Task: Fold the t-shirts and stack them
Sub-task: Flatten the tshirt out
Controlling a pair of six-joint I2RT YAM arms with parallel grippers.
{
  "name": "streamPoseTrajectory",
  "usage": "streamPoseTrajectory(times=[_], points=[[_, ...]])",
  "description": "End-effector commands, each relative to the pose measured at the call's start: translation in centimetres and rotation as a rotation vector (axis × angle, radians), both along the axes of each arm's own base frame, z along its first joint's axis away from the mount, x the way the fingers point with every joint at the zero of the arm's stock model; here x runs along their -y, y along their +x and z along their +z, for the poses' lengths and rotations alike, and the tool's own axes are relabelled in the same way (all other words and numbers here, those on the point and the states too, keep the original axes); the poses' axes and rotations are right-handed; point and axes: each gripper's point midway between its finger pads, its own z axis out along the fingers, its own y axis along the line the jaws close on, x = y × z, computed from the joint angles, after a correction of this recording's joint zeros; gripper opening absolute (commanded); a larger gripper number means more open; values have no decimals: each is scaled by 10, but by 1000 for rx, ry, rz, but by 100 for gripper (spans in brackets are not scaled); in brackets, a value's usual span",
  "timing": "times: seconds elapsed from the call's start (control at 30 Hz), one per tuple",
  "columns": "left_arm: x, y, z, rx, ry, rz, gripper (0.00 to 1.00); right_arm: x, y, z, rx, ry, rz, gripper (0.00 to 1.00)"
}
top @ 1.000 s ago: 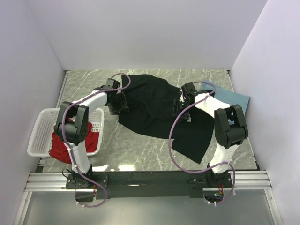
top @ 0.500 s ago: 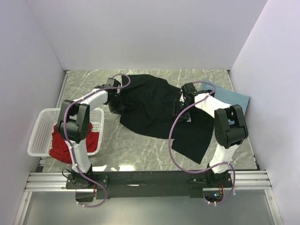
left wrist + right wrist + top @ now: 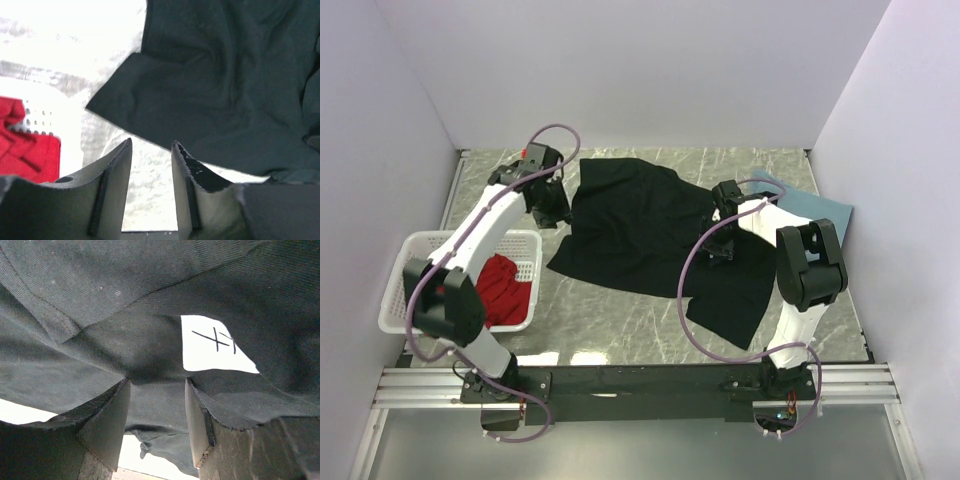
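Observation:
The large black t-shirt (image 3: 630, 225) lies spread over the middle of the marble table, its lower right part running toward the near edge. My left gripper (image 3: 552, 212) hovers just off its left edge, open with only bare table showing between the fingers (image 3: 151, 144); the black t-shirt (image 3: 215, 85) lies ahead of them. My right gripper (image 3: 717, 243) is down on the shirt's right side, its jaws apart and their tips pressed into the black cloth (image 3: 125, 300) beside a white square label (image 3: 212, 345). A red t-shirt (image 3: 502, 290) lies in the basket. A dusty-blue t-shirt (image 3: 820, 210) lies flat at the back right.
A white latticed basket (image 3: 405, 270) stands at the table's left edge, below my left forearm; in the left wrist view its wall (image 3: 47, 112) shows beside the red t-shirt (image 3: 22, 150). White walls close the table on three sides.
My left gripper shut on the black shirt's left edge, let go and lifted back to the upper left. The shirt's left side now lies further left and flatter. The right arm stayed put.

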Motion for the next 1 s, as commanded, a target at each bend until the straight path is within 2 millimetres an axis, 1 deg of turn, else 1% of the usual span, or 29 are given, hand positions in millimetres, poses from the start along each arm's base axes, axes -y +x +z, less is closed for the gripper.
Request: streamPoseTrajectory(times=[0.0,0.13,0.23,0.27,0.3,0.33,0.37,0.4,0.43,0.47,0.5,0.57,0.6,0.63,0.77,0.8,0.87,0.9,0.97], points=[[-9,-22,-3,-30,13,20,43,12,-7,-12,-36,-51,-22,55],[7,-30,-33,-82,-40,-16,43,15,-9,-16,-50,-67,-27,55],[18,-33,-47,-107,-55,-42,43,23,-9,-22,-54,-110,-39,55],[27,-29,-47,-89,-79,-62,43,26,-9,-23,-53,-122,-43,55],[32,-28,-52,-93,-92,-72,43,31,-10,-24,-53,-136,-53,55],[37,-29,-57,-101,-103,-84,43,31,-8,-24,-45,-129,-62,55],[44,-22,-59,-77,-123,-95,43,31,-7,-22,-36,-127,-75,55],[51,-21,-70,-101,-136,-109,43,35,-5,-22,-29,-140,-89,55],[57,-19,-76,-104,-142,-123,43,36,-5,-22,-28,-144,-94,55],[59,-16,-81,-108,-140,-129,43,39,-4,-20,-26,-147,-99,54],[61,-12,-95,-128,-126,-130,43,40,-3,-19,-23,-145,-107,54],[64,-3,-102,-130,-113,-135,43,42,-3,-16,-18,-141,-114,54],[65,-1,-113,-153,-99,-135,43,42,-5,-16,-21,-135,-119,54],[66,4,-114,-146,-98,-136,43,43,-5,-15,-23,-124,-123,54],[73,12,-136,-172,-104,-151,44,46,-7,-13,-27,-82,-156,52],[74,11,-147,-198,-99,-155,44,47,-10,-14,-33,-72,-165,52],[78,15,-153,-193,-97,-177,44,52,-9,-12,-29,-58,-190,52],[80,15,-160,-201,-91,-185,44,54,-9,-12,-30,-56,-198,52],[84,21,-162,-193,-82,-208,44,59,-8,-9,-22,-62,-207,52]])
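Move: Beneath and to the right of the raised left hand lies the black t-shirt's left sleeve, its middle about 6 cm right, 2 cm back and 15 cm down; the basket stands some 20 cm to that hand's left and 8 cm back. The right hand is down on the shirt, the white label about 2 cm ahead and 2 cm to its right, the lower sleeve some 15 cm back and 1 cm left, and the blue cloth about 17 cm right and 10 cm ahead. Sinking about 14 cm, the left hand first draws back some 4 cm, then swings right and forward again, ending 7 cm to the right with half-open fingers steepened and pressed down on the sleeve cloth. The right hand, still pressing on the shirt with its fingers open, drags it about 3.5 cm right while turning some 10 degrees clockwise. ##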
